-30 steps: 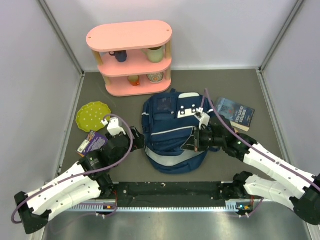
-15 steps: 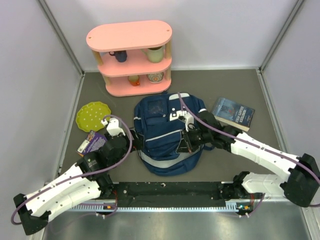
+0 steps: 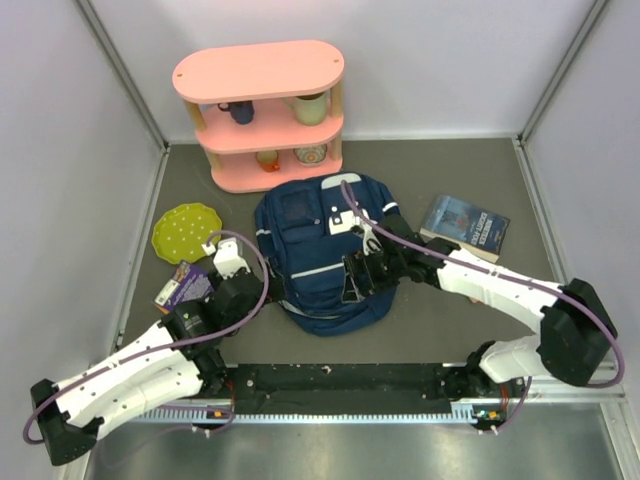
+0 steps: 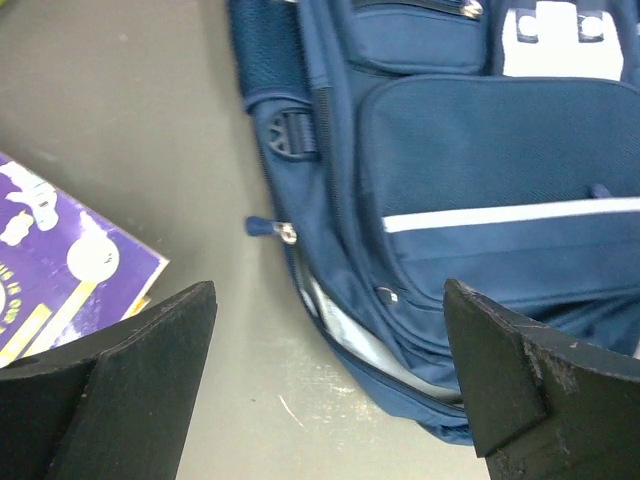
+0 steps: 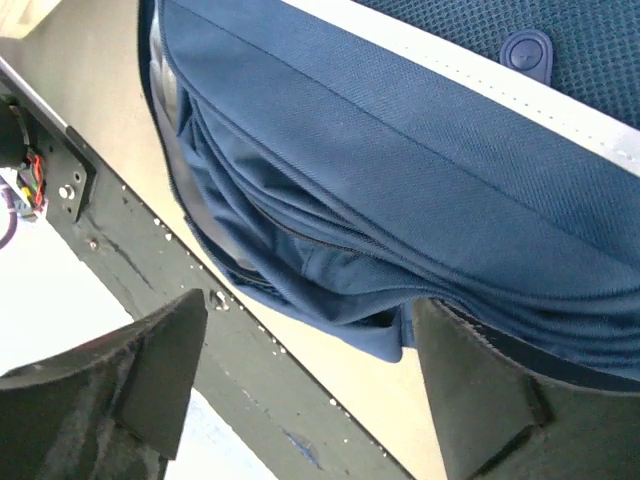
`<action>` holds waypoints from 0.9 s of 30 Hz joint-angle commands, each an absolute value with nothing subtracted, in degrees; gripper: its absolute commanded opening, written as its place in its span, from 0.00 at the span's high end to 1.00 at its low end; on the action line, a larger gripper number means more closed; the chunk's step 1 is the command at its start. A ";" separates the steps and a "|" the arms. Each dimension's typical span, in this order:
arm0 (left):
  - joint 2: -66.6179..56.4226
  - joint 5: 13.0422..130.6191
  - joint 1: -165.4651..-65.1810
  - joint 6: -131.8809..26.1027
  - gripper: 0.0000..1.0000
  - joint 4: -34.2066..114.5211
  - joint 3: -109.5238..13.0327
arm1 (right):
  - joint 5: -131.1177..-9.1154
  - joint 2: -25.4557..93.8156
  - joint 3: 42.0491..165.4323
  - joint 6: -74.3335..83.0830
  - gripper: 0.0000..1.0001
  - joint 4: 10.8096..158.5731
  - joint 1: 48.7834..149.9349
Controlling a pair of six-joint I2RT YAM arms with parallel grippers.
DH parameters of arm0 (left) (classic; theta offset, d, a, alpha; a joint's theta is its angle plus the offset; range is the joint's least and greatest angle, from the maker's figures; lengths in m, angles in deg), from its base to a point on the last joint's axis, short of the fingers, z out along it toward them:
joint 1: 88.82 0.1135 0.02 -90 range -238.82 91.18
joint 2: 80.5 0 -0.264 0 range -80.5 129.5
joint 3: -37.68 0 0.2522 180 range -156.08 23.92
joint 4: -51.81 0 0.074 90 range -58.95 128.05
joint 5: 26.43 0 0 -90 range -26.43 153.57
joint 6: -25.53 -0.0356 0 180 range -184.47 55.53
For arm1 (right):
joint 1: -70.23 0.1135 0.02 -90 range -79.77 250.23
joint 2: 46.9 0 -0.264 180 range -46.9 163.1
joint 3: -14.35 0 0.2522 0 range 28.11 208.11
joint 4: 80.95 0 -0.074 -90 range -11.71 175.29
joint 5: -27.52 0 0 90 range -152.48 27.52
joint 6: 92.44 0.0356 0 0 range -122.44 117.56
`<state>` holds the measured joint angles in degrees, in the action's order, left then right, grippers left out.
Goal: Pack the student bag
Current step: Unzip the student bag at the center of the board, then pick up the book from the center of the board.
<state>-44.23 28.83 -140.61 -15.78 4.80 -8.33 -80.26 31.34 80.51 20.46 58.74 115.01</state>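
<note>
The student bag point(image 3: 305, 235), navy with a white stripe and a white buckle patch, lies flat in the middle of the table. My right gripper point(image 3: 352, 283) hovers over the bag's near right part. In the right wrist view this gripper point(image 5: 310, 305) is open, with a fold of the bag point(image 5: 400, 150) lying against its right finger point(image 5: 470, 380). My left gripper point(image 3: 268, 290) sits at the bag's near left edge. It point(image 4: 328, 290) is open and empty, framing the bag point(image 4: 480, 160) and its part-open side zipper.
A purple book point(image 3: 183, 286) point(image 4: 60, 270) lies left of my left gripper, beside a green plate point(image 3: 186, 232). A blue book point(image 3: 465, 227) lies right of the bag. A pink shelf point(image 3: 260, 115) with cups stands behind it. The black base rail point(image 3: 340, 380) runs along the near edge.
The bag has slid left and toward the shelf along with my right gripper, whose jaws have since opened. The left arm has barely moved.
</note>
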 commanded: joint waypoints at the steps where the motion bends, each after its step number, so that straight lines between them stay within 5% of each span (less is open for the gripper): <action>1: -43.85 20.60 -140.77 -7.35 0.02 -1.92 -8.16 | -75.05 22.91 79.44 20.85 0.12 63.49 114.00; 9: -44.82 14.96 -137.70 -2.59 0.02 -6.51 -9.82 | -80.40 13.74 74.52 30.33 0.09 77.69 114.18; 18: -44.30 38.49 -106.17 -19.29 0.02 4.58 -9.12 | -83.92 22.96 79.78 33.07 0.09 82.91 114.27; 21: -41.49 38.44 -94.14 -18.86 0.02 0.28 -11.92 | -85.41 26.82 82.94 32.89 0.09 83.09 114.27; 27: -41.04 30.54 -90.67 -11.83 0.02 -9.93 -15.19 | -90.15 35.00 88.57 33.15 0.08 86.42 115.32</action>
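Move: For the left hand the purple book lies about 18 cm left, 4 cm back and 12 cm below, with the yellow plate some 22 cm left and 11 cm ahead. The bag's middle is about 9 cm right, 6 cm ahead and 9 cm down. From the right hand, low over the bag, that middle is roughly 7 cm ahead, 6 cm left and 5 cm below; the purple book is some 33 cm left and 4 cm back. Left hand swings 18 cm left towards the purple book; right opens wider, rising about 9 cm above the bag. ##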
